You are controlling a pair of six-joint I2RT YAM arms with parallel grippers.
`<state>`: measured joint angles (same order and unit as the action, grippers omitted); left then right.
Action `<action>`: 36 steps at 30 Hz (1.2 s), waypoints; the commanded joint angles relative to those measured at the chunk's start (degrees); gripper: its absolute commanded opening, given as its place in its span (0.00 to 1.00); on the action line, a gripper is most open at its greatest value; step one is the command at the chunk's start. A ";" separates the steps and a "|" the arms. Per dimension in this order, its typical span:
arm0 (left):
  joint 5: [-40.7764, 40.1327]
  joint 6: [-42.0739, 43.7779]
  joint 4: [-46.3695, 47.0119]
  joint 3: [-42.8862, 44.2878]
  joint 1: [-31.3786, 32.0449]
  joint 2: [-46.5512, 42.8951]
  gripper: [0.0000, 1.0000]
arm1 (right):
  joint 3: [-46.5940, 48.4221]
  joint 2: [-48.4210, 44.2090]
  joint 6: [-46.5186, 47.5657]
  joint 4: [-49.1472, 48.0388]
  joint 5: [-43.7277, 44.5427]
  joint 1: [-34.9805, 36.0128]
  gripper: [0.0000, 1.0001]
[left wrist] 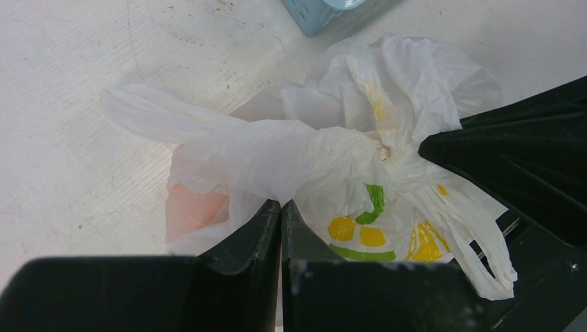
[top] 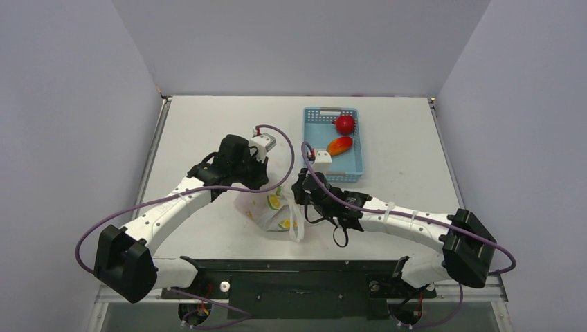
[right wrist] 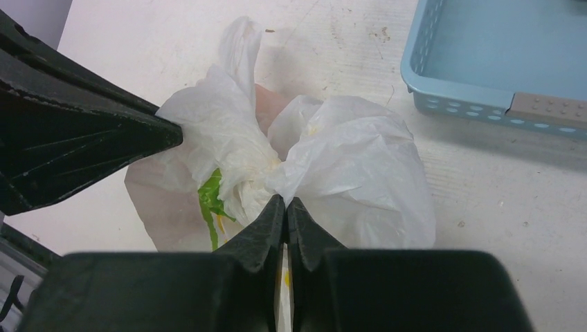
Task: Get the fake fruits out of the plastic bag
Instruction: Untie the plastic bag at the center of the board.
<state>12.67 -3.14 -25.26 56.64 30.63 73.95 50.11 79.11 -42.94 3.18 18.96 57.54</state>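
Observation:
The plastic bag (top: 274, 211) lies crumpled on the table between my two arms, white with yellow and green print. My left gripper (top: 259, 182) is shut, pinching a fold of the bag (left wrist: 291, 152) at its tips (left wrist: 281, 203). My right gripper (top: 300, 191) is shut on the bag's (right wrist: 346, 166) bunched top at its tips (right wrist: 286, 199). The fake fruits are hidden inside. Only a blurred orange-pink shape (left wrist: 195, 207) shows through the film, and a pinkish patch shows in the right wrist view (right wrist: 266, 104).
A blue basket (top: 315, 142) stands behind the bag, holding a round red apple (top: 345, 124) and a red-orange mango (top: 339, 145). Its corner shows in the left wrist view (left wrist: 322, 12) and its side in the right wrist view (right wrist: 477, 104). Grey walls enclose the table.

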 commanded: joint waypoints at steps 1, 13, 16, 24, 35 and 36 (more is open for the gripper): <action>-3.47 1.10 2.33 0.97 -0.62 -1.18 0.00 | -1.44 -3.44 0.94 -1.61 -0.65 -0.87 0.00; -17.84 -1.28 5.96 -1.83 -4.95 -8.44 0.00 | -9.75 -11.63 -0.53 -1.50 -8.22 -10.06 0.00; -14.13 -0.96 8.13 -3.16 -5.69 -11.37 0.00 | -11.24 -12.91 0.40 -1.52 -10.24 -11.52 0.00; 1.77 0.70 13.27 -5.97 -6.29 -16.22 0.56 | -10.01 -10.91 1.85 -2.72 -16.51 -11.84 0.00; 2.62 0.78 13.42 -5.41 -1.01 -12.43 0.66 | -7.26 -8.35 5.11 -2.36 -18.44 -9.18 0.00; 1.39 1.38 13.01 -4.96 -0.09 -11.22 0.65 | -7.36 -8.31 5.00 -2.38 -18.43 -9.06 0.00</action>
<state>16.05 -3.29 -12.45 48.82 27.24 58.98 40.40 70.52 -39.24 2.24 1.52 47.48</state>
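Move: Both hands are already shut on the white plastic bag, with its knot between them: some 6 cm right, 2 cm back and 1 cm below the left fingertips, about 4 cm left, 2 cm ahead and 1 cm below the right ones. The bag's body hangs about 5 cm back, 1 cm right and 6 cm below the left hand. The blue basket's middle lies roughly 21 cm ahead, 12 cm right and 9 cm below the right hand. Both hands keep their pinch and pull the bag apart across the knot, the left going about 6 cm to its left with some rise and a little forward, while the right draws about 6 cm to its right. Then the left fingers open to about two thirds and let go, as that hand climbs to some 7 cm above its start, swings back right over the bag with its fingertips tipping up some 20 degrees, while the right stays shut on the plastic, easing back about 2 cm left and slightly down. ##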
